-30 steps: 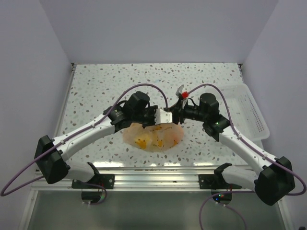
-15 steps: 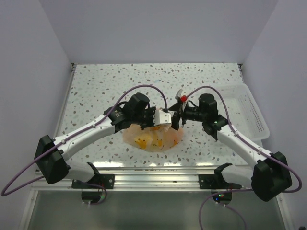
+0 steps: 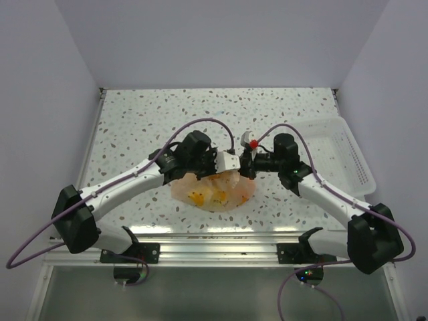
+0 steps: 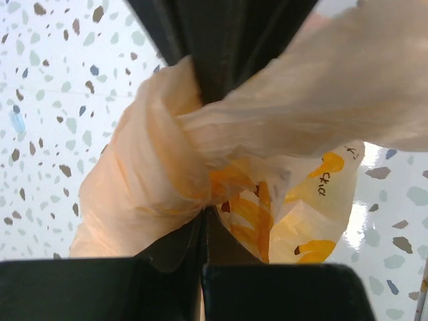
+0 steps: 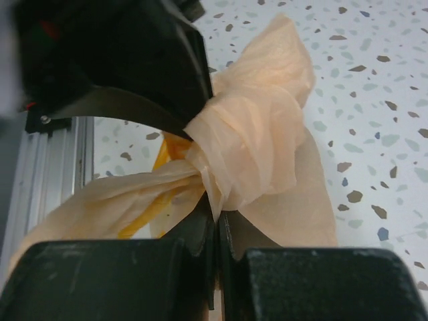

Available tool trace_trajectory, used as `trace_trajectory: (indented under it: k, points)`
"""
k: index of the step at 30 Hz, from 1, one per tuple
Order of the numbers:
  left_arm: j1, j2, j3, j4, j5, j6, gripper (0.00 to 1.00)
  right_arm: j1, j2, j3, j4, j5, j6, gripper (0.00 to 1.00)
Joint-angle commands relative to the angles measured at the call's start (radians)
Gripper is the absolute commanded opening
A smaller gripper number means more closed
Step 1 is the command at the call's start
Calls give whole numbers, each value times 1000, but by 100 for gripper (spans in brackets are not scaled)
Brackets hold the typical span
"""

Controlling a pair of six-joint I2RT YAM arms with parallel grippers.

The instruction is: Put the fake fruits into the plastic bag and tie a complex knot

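The peach-orange plastic bag [image 3: 215,191] lies on the table between the two arms. Yellow-orange prints and lettering show on its film. Above the bag, its handles are bunched and twisted [image 5: 249,144]; whether they form a tied knot I cannot tell. My left gripper [image 3: 234,166] is shut on one strand of that film [image 4: 203,215]. My right gripper [image 3: 245,166] faces it from the right, shut on the film of the bunch [image 5: 218,215]. The two grippers almost touch, and each shows as a dark mass in the other's wrist view.
A white rectangular plastic tray [image 3: 348,157] stands at the table's right edge, behind the right arm. The aluminium rail [image 3: 214,242] with both arm bases runs along the near edge. Speckled tabletop [image 3: 154,114] stretches behind and left of the bag.
My right gripper has moved down at the bunched handles, shutting on the film. My left gripper has kept its grip and barely shifted.
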Motion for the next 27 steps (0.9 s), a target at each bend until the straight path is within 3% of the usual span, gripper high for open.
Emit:
trace_trajectory:
  k: [1, 5, 9, 14, 18, 22, 23, 25, 26, 27]
  points:
    - [21, 24, -16, 97, -141, -78, 0, 3, -37, 35, -18, -169, 30, 0]
    - [53, 2, -30, 203, -140, -181, 0, 5, -56, 9, -32, -208, 66, 0]
    - [59, -43, -96, 298, 33, -241, 0, 19, -52, -3, 16, -188, 98, 0]
    - [63, -74, -146, 315, 226, -272, 0, 39, -60, -17, 70, -142, 150, 0]
    - [84, -91, -176, 281, 377, -250, 0, 83, -92, -68, 157, -96, 291, 0]
    - [86, -104, -231, 390, 444, -366, 0, 129, -133, -115, 163, -93, 322, 0]
    - [87, -106, -266, 469, 460, -421, 0, 138, -141, -118, 137, -94, 305, 4]
    - [87, -121, -316, 560, 483, -474, 0, 158, -171, -114, 33, -111, 226, 29]
    - [87, -124, -329, 620, 483, -511, 0, 158, -185, -100, -13, -112, 198, 36]
    - [87, -124, -335, 629, 480, -516, 0, 148, -208, -44, -170, -85, 105, 37]
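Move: Just to the left of the right fingers, about 3 cm off and 1 cm below them, is the bag's gathered neck; the same bunch is some 1 cm to the right of the left fingers, otherwise level. Both hands already hold film there. The bagged fruits lie roughly 5 cm back, 5 cm to the left and 15 cm below the right hand; from the left hand they are about 5 cm back, straight below by 13 cm. Drawing its pinched film back towards the bases, the right hand travels about 9 cm with a slight drift left, then starts opening its fingers near the end. The left keeps its pinch on the neck, goes nearly 3 cm forward, then swings back some 7 cm and slightly right, rolling some 30 degrees so its fingers level out, pointing right. ##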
